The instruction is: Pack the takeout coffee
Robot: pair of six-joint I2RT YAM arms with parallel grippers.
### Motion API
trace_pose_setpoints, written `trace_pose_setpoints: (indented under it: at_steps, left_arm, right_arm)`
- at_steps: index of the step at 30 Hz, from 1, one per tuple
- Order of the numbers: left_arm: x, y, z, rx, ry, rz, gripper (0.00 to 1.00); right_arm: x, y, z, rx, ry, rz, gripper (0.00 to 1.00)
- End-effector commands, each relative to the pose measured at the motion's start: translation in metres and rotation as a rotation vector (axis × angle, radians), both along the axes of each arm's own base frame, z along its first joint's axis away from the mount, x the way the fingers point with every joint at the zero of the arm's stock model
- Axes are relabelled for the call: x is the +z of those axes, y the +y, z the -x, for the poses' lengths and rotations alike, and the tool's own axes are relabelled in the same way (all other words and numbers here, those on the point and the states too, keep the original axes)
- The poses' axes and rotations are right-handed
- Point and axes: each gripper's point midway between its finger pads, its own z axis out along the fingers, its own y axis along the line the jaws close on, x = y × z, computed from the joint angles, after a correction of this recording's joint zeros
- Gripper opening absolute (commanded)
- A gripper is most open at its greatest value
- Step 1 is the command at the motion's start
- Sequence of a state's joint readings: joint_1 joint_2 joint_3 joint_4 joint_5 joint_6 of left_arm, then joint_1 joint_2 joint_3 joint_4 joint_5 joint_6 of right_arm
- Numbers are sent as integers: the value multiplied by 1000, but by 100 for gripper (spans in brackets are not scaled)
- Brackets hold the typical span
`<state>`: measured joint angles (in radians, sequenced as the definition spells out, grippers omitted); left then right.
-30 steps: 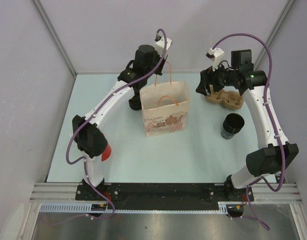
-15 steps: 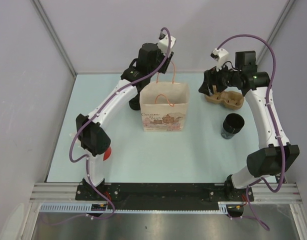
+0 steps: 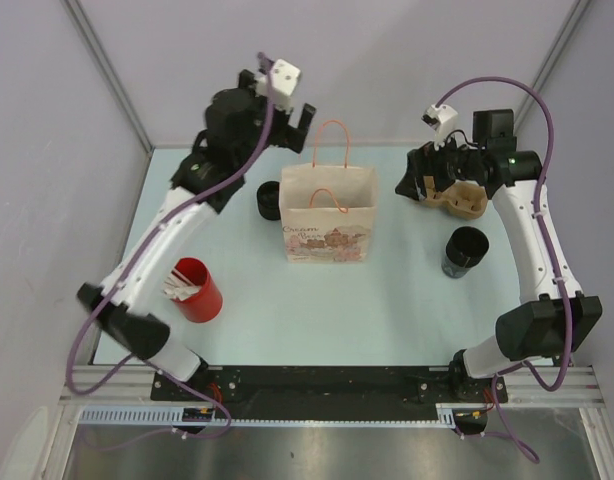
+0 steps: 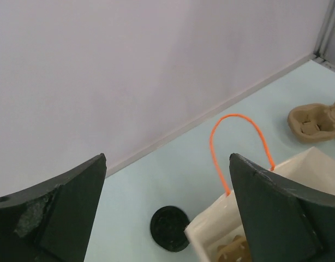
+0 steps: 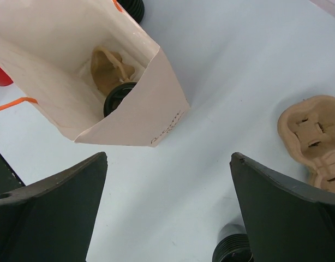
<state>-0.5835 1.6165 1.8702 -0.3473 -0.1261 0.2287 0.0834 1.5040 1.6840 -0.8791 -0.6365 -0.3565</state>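
Observation:
A paper bag (image 3: 327, 215) with orange handles (image 4: 235, 139) stands upright and open mid-table. In the right wrist view a brown cup carrier (image 5: 110, 68) and a black lidded cup (image 5: 117, 98) sit inside the bag (image 5: 91, 65). My left gripper (image 3: 292, 100) (image 4: 167, 158) hangs open and empty, high over the table behind the bag's left side. My right gripper (image 3: 405, 183) (image 5: 167, 155) is open and empty, above the table between the bag and a second brown carrier (image 3: 455, 197) (image 5: 315, 136). An open black cup (image 3: 465, 251) (image 5: 233, 248) stands near the right arm.
A black cup stands on the table just left of the bag. A red cup (image 3: 195, 288) with white sticks stands at the front left. Grey walls close the table at the back and sides.
The left gripper opened, let go of the bag's back handle and swung up and left, uncovering the red cup. The right gripper opened a little wider and stayed about in place.

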Motion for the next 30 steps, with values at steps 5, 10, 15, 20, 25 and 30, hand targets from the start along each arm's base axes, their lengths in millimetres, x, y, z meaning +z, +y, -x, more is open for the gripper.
trace_pose_setpoints:
  at_steps: [5, 10, 15, 20, 25, 30]
  left_arm:
    - [14, 153, 71, 202, -40, -65, 99]
    - [-43, 169, 134, -26, 86, -268, 100]
    - [-69, 142, 204, -393, 128, -422, 99]
    - [-90, 150, 237, -488, 218, -528, 100]
    - [-140, 167, 255, -552, 396, -648, 100]
    - [-181, 183, 263, -551, 506, -726, 100]
  right_arm:
    - [12, 2, 8, 34, -76, -6, 100]
    - [8, 2, 13, 34, -90, 23, 99]
    - [-2, 6, 14, 49, -79, 44, 100]
    - [-9, 14, 17, 77, -63, 50, 100]
    - [-12, 12, 18, 81, -63, 63, 100]
    - [-18, 14, 16, 82, -49, 70, 100]
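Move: The left hand, open and high beside the bag's far handle, goes for the red cup of straws, about 22 cm back, 24 cm to its left and some 38 cm below. The takeout bag stands about 5 cm back and 7 cm to its right, 31 cm down; the black cup is roughly 4 cm ahead, 6 cm left and 39 cm down. From the right hand the red cup lies about 16 cm back, 46 cm left and 26 cm below. Touching nothing, the empty left hand swings away from the bag towards the red cup of straws, about 23 cm back and 17 cm left, first rising some 5 cm, then sinking to end about 14 cm lower. Its wrist rolls left side up and tips the open fingers steeply down, turning some 50 degrees in all. The open right hand eases about 3 cm back and down. ##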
